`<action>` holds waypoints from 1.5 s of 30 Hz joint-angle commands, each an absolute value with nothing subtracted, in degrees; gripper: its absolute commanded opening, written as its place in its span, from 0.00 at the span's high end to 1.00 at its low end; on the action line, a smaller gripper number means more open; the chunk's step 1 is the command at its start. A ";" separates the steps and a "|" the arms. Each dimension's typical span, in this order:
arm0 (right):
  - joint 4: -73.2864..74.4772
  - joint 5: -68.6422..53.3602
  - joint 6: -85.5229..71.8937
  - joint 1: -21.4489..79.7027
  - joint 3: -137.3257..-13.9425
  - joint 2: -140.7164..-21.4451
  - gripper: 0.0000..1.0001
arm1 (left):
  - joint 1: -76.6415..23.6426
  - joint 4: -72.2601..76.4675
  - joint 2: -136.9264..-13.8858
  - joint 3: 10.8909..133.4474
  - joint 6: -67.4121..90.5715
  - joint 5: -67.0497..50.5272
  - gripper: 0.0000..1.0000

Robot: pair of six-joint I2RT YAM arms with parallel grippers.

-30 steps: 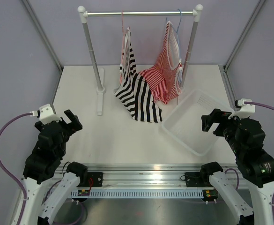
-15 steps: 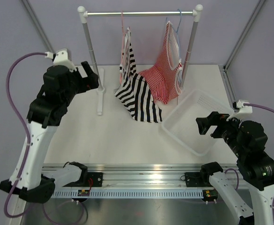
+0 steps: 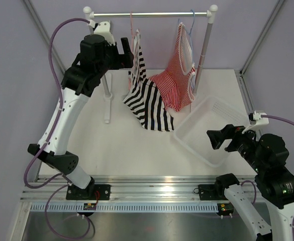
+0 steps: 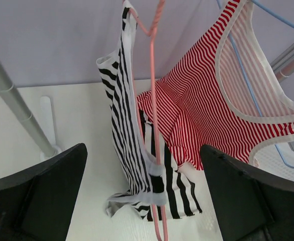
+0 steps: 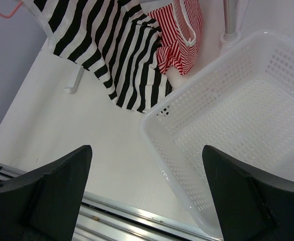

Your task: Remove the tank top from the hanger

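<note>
The tank top (image 3: 148, 103), in wide black-and-white stripes, hangs by both straps from the pink hanger (image 3: 132, 31) on the rail, and its lower part spreads on the table. My left gripper (image 3: 126, 51) is raised just left of the straps, open. In the left wrist view the tank top (image 4: 120, 120) and the hanger's wire (image 4: 154, 125) lie ahead between the open fingers of the left gripper (image 4: 142, 146), apart from them. My right gripper (image 3: 222, 138) hovers open over the basket's near side. The right wrist view shows the right gripper (image 5: 147, 148) holding nothing and the tank top (image 5: 111, 42) beyond.
A red-and-white thin-striped top (image 3: 178, 83) hangs on a pale blue hanger (image 3: 191, 24) right beside the tank top. The rack's rail (image 3: 157, 14) rests on two posts (image 3: 99, 65). A white perforated basket (image 3: 188, 144) sits at the right, its rim (image 5: 152, 131) under my right gripper.
My left arm has swung up from the near left of the table to the rail beside the tank top. The right gripper has crept slightly leftward. Both stay open.
</note>
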State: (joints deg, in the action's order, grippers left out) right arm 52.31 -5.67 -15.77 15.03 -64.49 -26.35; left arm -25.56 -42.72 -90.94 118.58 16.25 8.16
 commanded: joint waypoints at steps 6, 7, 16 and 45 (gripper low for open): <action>51.24 -10.28 -16.79 15.56 -63.37 -25.05 0.01 | -29.44 -40.51 -99.39 126.99 7.57 16.69 0.10; 51.24 -10.89 -16.79 15.56 -63.37 -24.79 0.00 | -29.70 -40.69 -100.10 127.61 6.78 17.31 0.13; 51.15 -12.39 -16.87 15.56 -62.84 -24.43 0.00 | -30.23 -43.24 -105.46 132.18 4.92 20.56 0.55; 50.54 -11.43 -16.87 15.56 -62.49 -24.87 0.00 | -30.32 -34.99 -101.61 131.13 9.49 19.86 1.00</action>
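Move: The pink hanger holding the black-and-white tank top is nearly edge-on before my open left hand; the part I go for is about 7 cm ahead, 3 cm right and 5 cm lower. The tank top's middle is some 7 cm ahead, 9 right and 20 below; the red-striped top is about 8 ahead, 20 right, 15 lower. The rack's left post stands 14 ahead, 12 left. From my right hand, that hanger part lies roughly 31 cm ahead, 34 left, 6 higher. I reach my left hand forward about 6 cm, sinking some 5 cm and edging right onto the pink hanger, rolling the wrist about 15 degrees so its left side rises. My fingers start closing on the way, pause partly shut, then pinch the hanger's frame fully together; keeping that hold, I begin to rise about 1 cm. ##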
